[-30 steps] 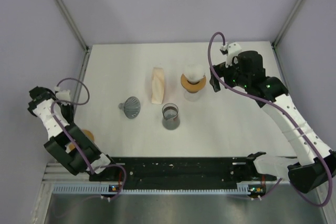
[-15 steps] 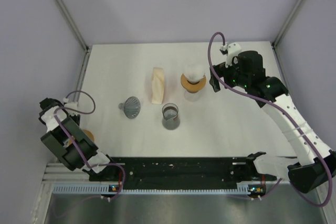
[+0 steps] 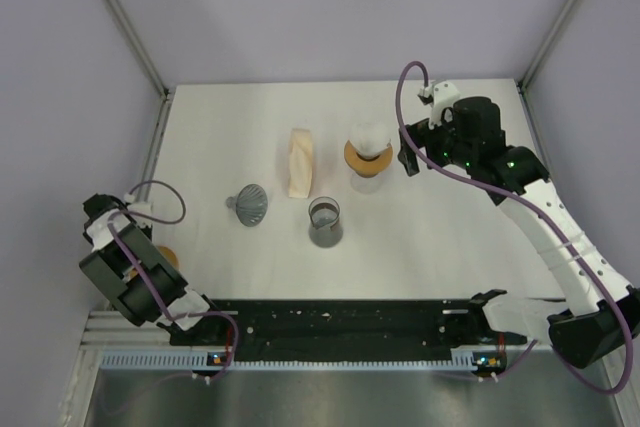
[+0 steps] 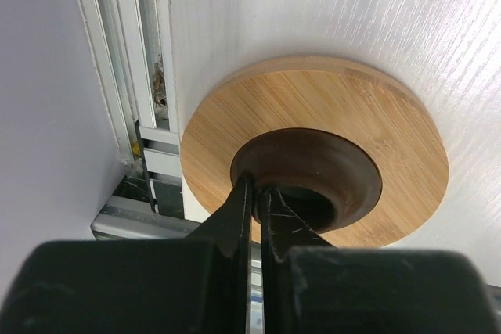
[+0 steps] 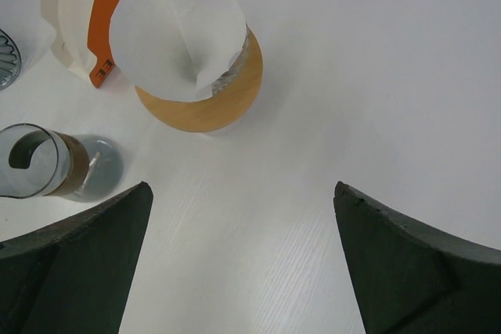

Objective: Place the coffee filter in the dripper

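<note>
The glass dripper with a wooden collar [image 3: 367, 158] stands at the back middle of the table, and a white paper coffee filter [image 3: 370, 135] sits in its mouth. In the right wrist view the filter [image 5: 176, 37] stands open inside the dripper [image 5: 205, 103]. My right gripper [image 3: 408, 157] is open and empty just right of the dripper; in the right wrist view it [image 5: 241, 193] hangs over bare table. My left gripper [image 3: 100, 212] is shut at the near left edge. In the left wrist view it [image 4: 254, 190] is closed on the dark rim in the middle of a wooden disc [image 4: 376, 127].
A pack of filters [image 3: 299, 161] stands left of the dripper. A grey metal funnel [image 3: 250, 205] and a glass cup with a brown band [image 3: 325, 221] lie nearer. The wooden disc [image 3: 166, 257] lies near the left rail [image 4: 117, 76].
My left arm has pulled back and down toward the near left corner. The right arm, the dripper and the filter have not moved.
</note>
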`<action>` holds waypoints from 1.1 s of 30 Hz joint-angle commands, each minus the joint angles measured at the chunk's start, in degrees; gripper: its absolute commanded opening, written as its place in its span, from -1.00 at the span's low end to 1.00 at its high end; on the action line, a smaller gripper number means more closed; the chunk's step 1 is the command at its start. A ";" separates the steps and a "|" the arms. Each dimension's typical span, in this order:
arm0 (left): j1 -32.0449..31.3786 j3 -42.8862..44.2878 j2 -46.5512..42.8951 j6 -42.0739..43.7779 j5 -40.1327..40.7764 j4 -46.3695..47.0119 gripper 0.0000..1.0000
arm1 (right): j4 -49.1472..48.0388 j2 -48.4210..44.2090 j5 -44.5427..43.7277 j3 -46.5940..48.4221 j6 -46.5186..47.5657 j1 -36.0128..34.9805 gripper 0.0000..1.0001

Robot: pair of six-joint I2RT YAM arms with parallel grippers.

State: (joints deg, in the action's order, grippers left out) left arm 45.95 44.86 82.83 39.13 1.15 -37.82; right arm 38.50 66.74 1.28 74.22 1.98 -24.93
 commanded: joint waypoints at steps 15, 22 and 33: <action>-2.61 18.58 -13.47 -15.04 -33.56 -9.28 -1.00 | -3.08 -1.97 9.23 6.20 -4.26 0.58 0.97; -23.42 27.81 -21.56 -24.88 -35.86 -8.49 -1.00 | -16.43 -0.04 19.82 7.34 -8.57 -9.58 0.95; -44.97 45.39 -10.94 -29.30 -60.19 -21.22 -1.00 | -23.38 5.86 36.74 8.93 8.37 -17.26 0.91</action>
State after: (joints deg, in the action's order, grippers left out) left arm 6.72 86.04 68.71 10.48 -45.91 -52.03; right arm 19.73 72.82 27.03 82.21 -0.12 -42.19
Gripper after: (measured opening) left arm 0.038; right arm 0.959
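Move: The left fingers are already shut on the rim of the wooden ring lying on the table; the open right gripper it is carried towards is some 66 cm to the right, 16 cm farther out and 26 cm higher. From the left hand, the grey cone is about 19 cm ahead and 22 cm right, and the glass carafe 8 cm ahead and 45 cm right, both near its height. From the right hand, the ring lies 66 cm left, 16 cm back and 26 cm down; the filter-lined dripper is 10 cm ahead, 12 cm left and 18 cm below. Keeping its pinch on the ring's dark inner rim, the left hand lifts it off the table, first forward and up, then swinging right towards the right gripper, about 30 cm each up and rightward and some 15 cm forward, while the wrist turns the fingers from pointing down to pointing forward and right. After a short wait the right hand, fingers staying wide open, comes to meet it, travelling some 18 cm left, rising and drawing back a little, and turning roughly 40 degrees counter-clockwise to face the ring. ##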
